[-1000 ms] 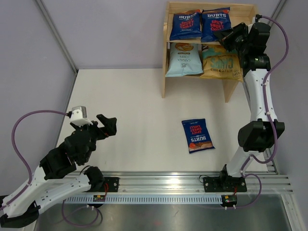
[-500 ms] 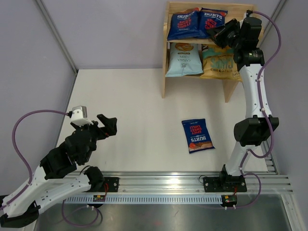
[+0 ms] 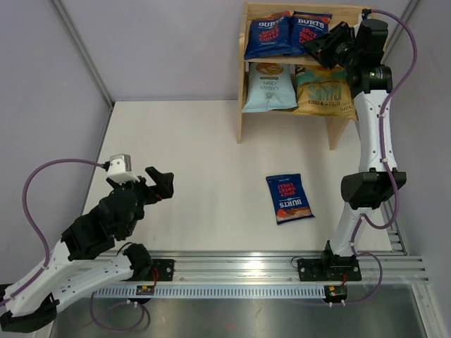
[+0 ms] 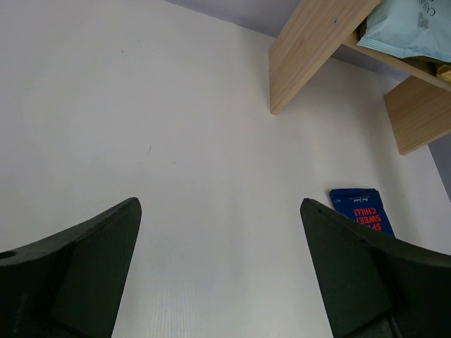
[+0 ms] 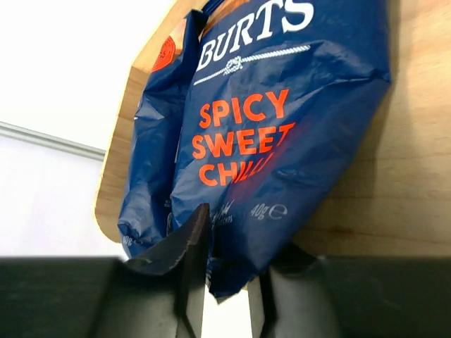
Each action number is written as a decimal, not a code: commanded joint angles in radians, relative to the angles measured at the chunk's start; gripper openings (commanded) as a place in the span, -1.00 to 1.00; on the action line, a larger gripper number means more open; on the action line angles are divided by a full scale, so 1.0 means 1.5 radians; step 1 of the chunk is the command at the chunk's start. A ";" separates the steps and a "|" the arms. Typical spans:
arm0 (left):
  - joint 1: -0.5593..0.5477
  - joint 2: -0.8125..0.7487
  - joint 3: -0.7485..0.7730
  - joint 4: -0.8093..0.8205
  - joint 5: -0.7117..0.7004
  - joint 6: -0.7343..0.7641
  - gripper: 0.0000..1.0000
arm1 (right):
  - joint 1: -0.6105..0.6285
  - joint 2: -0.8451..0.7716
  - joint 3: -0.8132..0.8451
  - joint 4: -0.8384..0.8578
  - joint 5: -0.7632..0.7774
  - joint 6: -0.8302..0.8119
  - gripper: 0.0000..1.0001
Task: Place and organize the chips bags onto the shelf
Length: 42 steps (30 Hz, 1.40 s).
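Observation:
The wooden shelf [image 3: 243,120] stands at the far right. Its top tier holds two dark blue Burts bags [image 3: 268,35] [image 3: 310,27] side by side. The lower tier holds the light blue bag [image 3: 269,88] and the yellow-gold bag [image 3: 323,91]. My right gripper [image 3: 315,46] is at the top tier, starting to open at the bottom corner of the right Burts bag [image 5: 268,127], as the right wrist view [image 5: 232,250] shows. A third Burts bag [image 3: 289,198] lies flat on the table, also in the left wrist view [image 4: 359,208]. My left gripper [image 3: 161,184] [image 4: 218,208] is open and empty, well above the table at the near left.
The white table [image 3: 197,141] is walled at the back and left. An aluminium rail [image 3: 282,271] runs along the near edge. The shelf's side panel [image 4: 310,49] and the light blue bag [image 4: 416,28] show in the left wrist view.
My right gripper has moved slightly left along the top tier with the right Burts bag, which now sits closer to the other one. My left arm has barely shifted.

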 commanded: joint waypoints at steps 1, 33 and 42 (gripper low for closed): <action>0.001 0.010 0.000 0.029 0.013 0.000 0.98 | -0.025 -0.007 0.039 -0.060 0.010 -0.039 -0.28; -0.047 0.728 0.189 0.361 0.450 -0.181 0.98 | -0.142 -0.557 -0.543 0.031 -0.116 -0.172 0.99; -0.051 0.948 0.357 0.282 0.407 -0.200 0.95 | -0.142 -0.798 -0.884 0.207 -0.214 0.004 0.99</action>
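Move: The last blue Burts bag on the table lies about 42 cm to the left hand's right, some 5 cm ahead and 27 cm below; the shelf's front left foot is roughly 28 cm ahead and 24 cm right of that hand, at table level. On the top shelf, the right-hand Burts bag's middle is about 6 cm ahead, 3 cm left and 4 cm above the right hand, its twin some 13 cm farther left. The right-hand Burts bag on the top shelf is let go as the right fingers go on opening to fully wide; that hand edges right and back, slightly up, then sweeps back and down, returning left, ending about 27 cm nearer its base. Towards the loose table bag, the left hand swings right about 33 cm while sinking some 18 cm and easing forward, tipping downward and turning clockwise, fingers staying wide open. ##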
